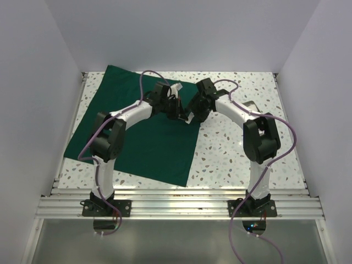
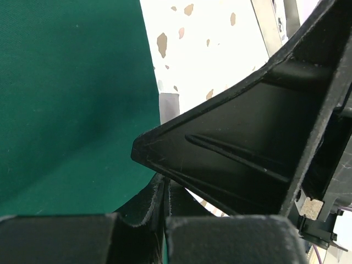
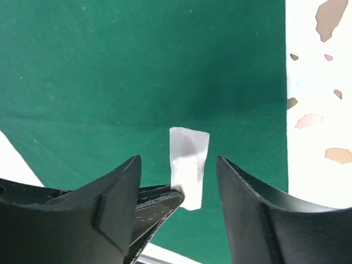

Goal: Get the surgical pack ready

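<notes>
The surgical pack, a large dark green cloth (image 1: pixel 148 137), lies flat on the left half of the speckled table. Both grippers meet above its right edge. My left gripper (image 1: pixel 179 111) is shut on the lower end of a small white strip (image 3: pixel 188 159), its tips (image 3: pixel 162 201) reaching in from the lower left in the right wrist view. My right gripper (image 3: pixel 179 163) stands open around that strip, one finger on each side with a gap to both. In the left wrist view a right finger (image 2: pixel 247 148) hides most of the strip (image 2: pixel 169 107), with the green cloth (image 2: pixel 71 99) beneath.
A shallow metal tray (image 1: pixel 257 106) sits on the right side of the table, mostly hidden behind my right arm. Its rim (image 2: pixel 268 27) shows at the top of the left wrist view. White walls close in the table on three sides.
</notes>
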Controlling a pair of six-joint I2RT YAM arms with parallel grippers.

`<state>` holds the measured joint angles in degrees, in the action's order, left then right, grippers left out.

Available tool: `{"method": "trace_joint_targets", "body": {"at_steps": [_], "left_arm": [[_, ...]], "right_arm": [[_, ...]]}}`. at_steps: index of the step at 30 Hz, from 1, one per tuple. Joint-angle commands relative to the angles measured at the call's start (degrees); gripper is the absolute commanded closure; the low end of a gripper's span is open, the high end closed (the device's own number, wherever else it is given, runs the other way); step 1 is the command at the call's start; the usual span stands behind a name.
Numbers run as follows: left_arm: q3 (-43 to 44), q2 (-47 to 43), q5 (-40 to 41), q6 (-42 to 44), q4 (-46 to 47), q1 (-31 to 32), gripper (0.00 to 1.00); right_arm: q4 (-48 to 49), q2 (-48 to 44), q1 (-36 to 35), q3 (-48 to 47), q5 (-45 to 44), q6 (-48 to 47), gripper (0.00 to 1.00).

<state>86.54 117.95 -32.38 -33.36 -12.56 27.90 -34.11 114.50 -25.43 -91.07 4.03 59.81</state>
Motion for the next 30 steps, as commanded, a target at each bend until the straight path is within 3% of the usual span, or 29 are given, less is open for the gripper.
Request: {"method": "trace_joint_targets", "body": {"at_steps": [1, 9, 24, 30], "left_arm": [[0.6, -3.2, -1.1, 1.2, 1.1, 0.5, 1.0], [0.9, -3.1, -1.0, 1.1, 1.1, 0.6, 1.0], [1.9, -2.2, -1.3, 1.5, -0.4, 0.5, 0.99], [2.0, -2.5, -1.9, 1.8, -0.5, 0.1, 0.66]], "right_arm": [[-0.3, -0.6, -1.0, -0.6, 0.6, 1.5, 0.41], [0.0, -0.9, -1.0, 0.9, 1.3, 1.8, 0.6], [-0.2, -0.7, -1.0, 1.6, 2.4, 1.4, 0.77], [-0.2, -1.1, -1.0, 2.0, 1.5, 0.2, 0.78]]}}
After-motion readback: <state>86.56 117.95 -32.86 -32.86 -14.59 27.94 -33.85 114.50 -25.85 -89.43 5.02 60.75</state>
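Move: The white strip hangs from the left hand's shut fingertips, its middle about 2 cm to that hand's right, level in depth and height. It is already between the right hand's open fingers, its middle about 1 cm below the right hand's point, with no offset to the side or ahead. The metal tray is the nearest neighbour, roughly 28 cm to the right of the right hand, 3 cm back and some 8 cm lower. Easing back and down about 1 cm each, the right hand closes its fingers from well open and pinches the white strip beside the left fingertips, which hold almost still. With the right grip on, the left fingers start to open around their end of the strip, to roughly a third, while that hand slips back under 1 cm. ##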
